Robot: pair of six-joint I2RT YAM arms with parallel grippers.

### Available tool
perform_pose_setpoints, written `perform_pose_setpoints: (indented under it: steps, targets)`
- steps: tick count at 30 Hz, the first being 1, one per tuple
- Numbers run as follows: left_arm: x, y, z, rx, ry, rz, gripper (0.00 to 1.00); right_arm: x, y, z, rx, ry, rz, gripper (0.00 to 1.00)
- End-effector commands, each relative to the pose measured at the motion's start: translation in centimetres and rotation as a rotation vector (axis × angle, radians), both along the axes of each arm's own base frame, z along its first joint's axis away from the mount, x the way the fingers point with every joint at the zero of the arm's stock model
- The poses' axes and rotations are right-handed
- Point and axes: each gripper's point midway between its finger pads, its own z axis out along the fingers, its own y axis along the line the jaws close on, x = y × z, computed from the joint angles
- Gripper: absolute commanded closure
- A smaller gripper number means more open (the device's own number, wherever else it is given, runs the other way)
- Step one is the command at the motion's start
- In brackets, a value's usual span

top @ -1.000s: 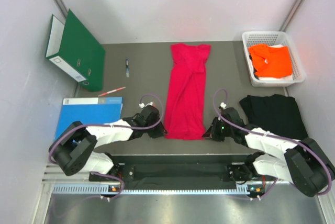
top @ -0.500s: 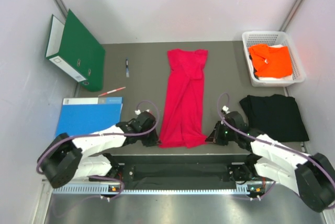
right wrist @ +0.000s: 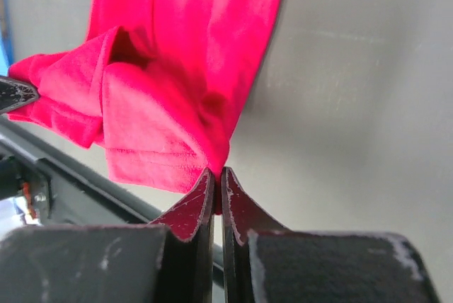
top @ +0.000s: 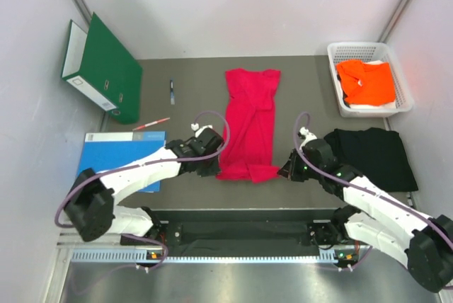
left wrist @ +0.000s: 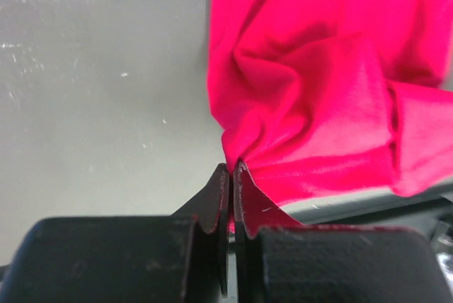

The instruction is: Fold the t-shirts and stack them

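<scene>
A crimson red t-shirt lies as a long narrow strip down the middle of the table, its near end lifted and bunched. My left gripper is shut on that end's left corner. My right gripper is shut on the right corner. The red cloth sags between the two grips. A black t-shirt lies flat at the right. A bright orange t-shirt sits in a white basket at the back right.
A green binder stands at the back left. A blue sheet lies at the near left under my left arm. A pen and a red-and-white marker lie between them. The table's front edge runs just below both grippers.
Both grippers have lifted the shirt's near end and carried it away from the front edge, so the strip looks shorter and its end bunched. The left jaws closed on the corner.
</scene>
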Motion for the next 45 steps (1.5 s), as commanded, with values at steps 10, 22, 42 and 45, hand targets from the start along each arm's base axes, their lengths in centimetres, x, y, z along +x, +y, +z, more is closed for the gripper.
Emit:
perform_pose_setpoints:
  steps: [10,22,42,45]
  targets:
    - [7.1,-1.5,3.9,0.141,-0.152,-0.036,1.00,8.3,1.2,6.4,-0.155,-0.250,0.010,1.00]
    - [15.2,-3.5,2.4,0.200,-0.125,-0.062,1.00,15.4,2.7,6.1,-0.258,-0.268,-0.004,0.99]
    - [26.3,-2.2,0.6,0.179,-0.115,-0.027,0.07,27.2,-0.3,1.7,-0.274,-0.176,-0.203,0.35]
    - [25.9,-0.3,2.6,0.214,-0.164,0.025,0.02,26.1,-1.5,1.9,-0.276,-0.208,-0.263,0.00]
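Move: My two hands hold the hem corners of the red t-shirt, raised some 7 cm off the table. From my left hand, the middle of the t-shirt's chest lies about 25 cm ahead, 11 cm to the right and 7 cm below; the red pen is roughly 16 cm ahead and 23 cm left, the blue pen 27 ahead and 16 left. From my right hand the chest is about 25 cm ahead, 10 cm left; the black t-shirt lies 30 cm right and 5 ahead. With both hands still pinching the hem, I carry it forward about 25 cm over the lying t-shirt towards its chest, arching up some 4 to 6 cm early on and sinking back to about starting height. My fingertips swing to point more nearly straight down, the right by some 15 degrees; right at the end both grippers open wide and let go. ##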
